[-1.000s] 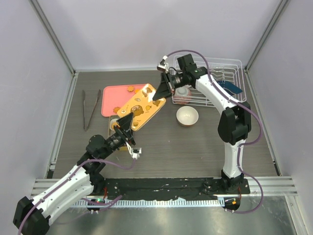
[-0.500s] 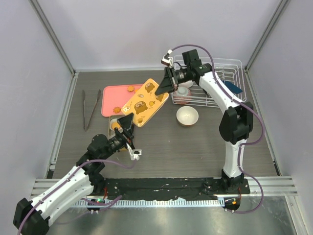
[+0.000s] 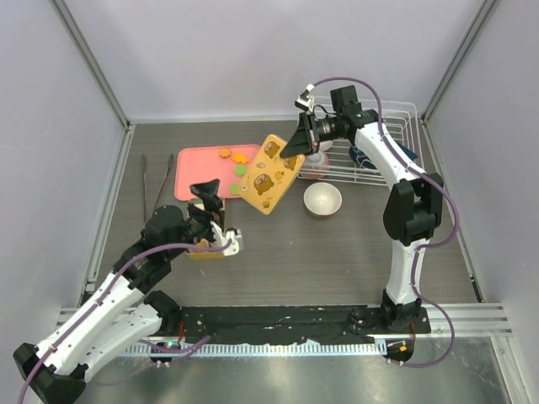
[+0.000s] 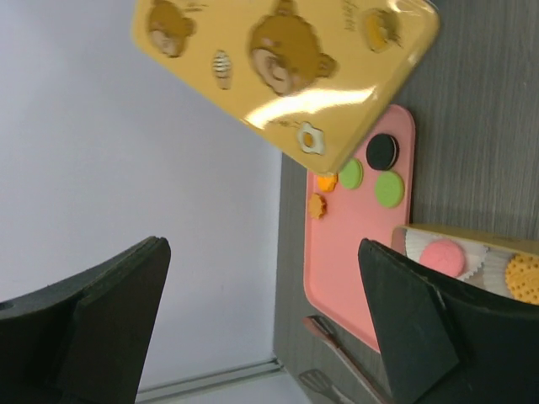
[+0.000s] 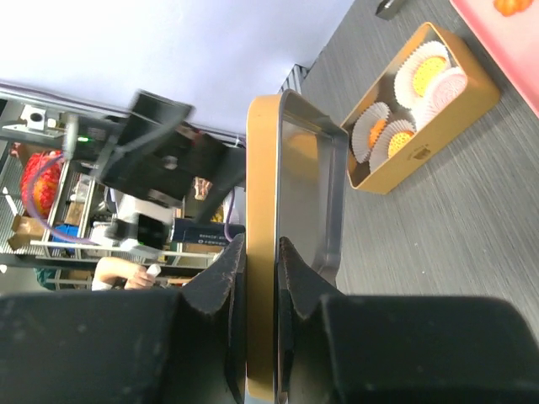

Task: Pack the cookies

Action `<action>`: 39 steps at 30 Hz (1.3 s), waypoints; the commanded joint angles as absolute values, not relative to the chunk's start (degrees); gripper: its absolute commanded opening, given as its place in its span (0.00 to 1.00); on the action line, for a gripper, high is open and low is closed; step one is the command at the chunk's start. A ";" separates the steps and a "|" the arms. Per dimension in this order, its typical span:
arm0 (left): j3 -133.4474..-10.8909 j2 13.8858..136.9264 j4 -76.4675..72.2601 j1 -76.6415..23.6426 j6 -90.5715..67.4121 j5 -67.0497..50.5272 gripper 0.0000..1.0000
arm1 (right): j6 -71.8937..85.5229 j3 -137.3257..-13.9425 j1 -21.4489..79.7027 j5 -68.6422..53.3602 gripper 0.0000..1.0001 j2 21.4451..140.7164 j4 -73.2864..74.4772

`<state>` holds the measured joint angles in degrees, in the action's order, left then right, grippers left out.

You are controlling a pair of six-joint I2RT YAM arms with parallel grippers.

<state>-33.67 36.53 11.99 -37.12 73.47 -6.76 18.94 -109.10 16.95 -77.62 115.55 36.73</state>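
My right gripper (image 3: pixel 295 147) (image 5: pixel 261 263) is shut on the rim of a yellow bear-printed tin lid (image 3: pixel 269 172) (image 4: pixel 286 67) (image 5: pixel 263 194), held tilted above the table. The open yellow tin (image 5: pixel 484 99) (image 3: pixel 205 252) holds cookies in white paper cups: a pink one (image 4: pixel 442 255) and orange ones (image 5: pixel 429 71). The pink tray (image 3: pixel 195 172) (image 4: pixel 354 252) carries loose cookies: a black one (image 4: pixel 382 151), green ones (image 4: pixel 388 188) and orange ones (image 3: pixel 225 152). My left gripper (image 3: pixel 209 195) (image 4: pixel 261 320) hangs open and empty over the tin, near the tray's front edge.
Metal tongs (image 3: pixel 156 185) (image 4: pixel 337 362) lie left of the tray. A white bowl (image 3: pixel 322 199) sits right of the lid. A wire rack (image 3: pixel 379 143) stands at the back right, with a small cup (image 3: pixel 314 166) at its front.
My left gripper has let go of the lid's lower corner and opened wide. The right gripper has carried the lid to the right and tilted it steeper.
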 commanded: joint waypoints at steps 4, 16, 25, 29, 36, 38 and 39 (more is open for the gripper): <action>-56.58 46.57 32.76 -37.35 49.00 -0.53 1.00 | 16.35 -105.56 17.05 -75.85 0.01 111.97 35.77; -83.76 61.87 58.35 -37.35 22.25 -5.00 1.00 | 16.79 -106.08 19.42 -77.60 0.01 112.32 35.86; -83.32 65.65 57.92 -31.56 16.80 -17.30 1.00 | 15.56 -104.94 22.41 -78.92 0.01 111.18 35.95; -83.67 69.16 57.66 -23.76 15.56 -27.40 1.00 | 14.50 -103.80 22.94 -79.36 0.01 110.13 35.95; -81.83 71.89 53.88 -15.39 16.61 -38.22 1.00 | 13.62 -102.57 23.99 -80.33 0.01 108.63 35.95; -81.39 72.51 53.09 -14.33 16.35 -42.07 1.00 | 13.45 -102.57 24.34 -80.51 0.01 108.54 35.95; -81.30 72.94 52.82 -14.07 16.35 -43.23 1.00 | 13.27 -102.66 24.78 -80.59 0.01 108.46 35.95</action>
<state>-81.73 72.25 55.96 -15.49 16.86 -32.49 14.70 -102.43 23.62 -77.93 112.42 36.91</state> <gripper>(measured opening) 0.996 0.190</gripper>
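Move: The yellow lid, already held by the right gripper on its upper right side, has its middle some 11 cm to the right of the left hand, 6 cm ahead and about 2 cm higher. From the right hand the lid's middle is about 5 cm back, 4 cm left and 3 cm lower. The cookie box stands about 7 cm left of the left hand, 1 cm ahead and 22 cm below; the pink tray's middle lies 17 cm ahead of that hand, 4 cm left and 24 cm down. Swing the open left gripper up about 10 cm, then let it sink most of the way back, easing back and then forward, while rolling the wrist some 80 degrees counter-clockwise as seen from behind the hand and tipping the fingers steeper down. Keep the lid pinched in the right gripper, lower it nearly 3 cm, then carry it back about 5 cm and left towards the left gripper. ##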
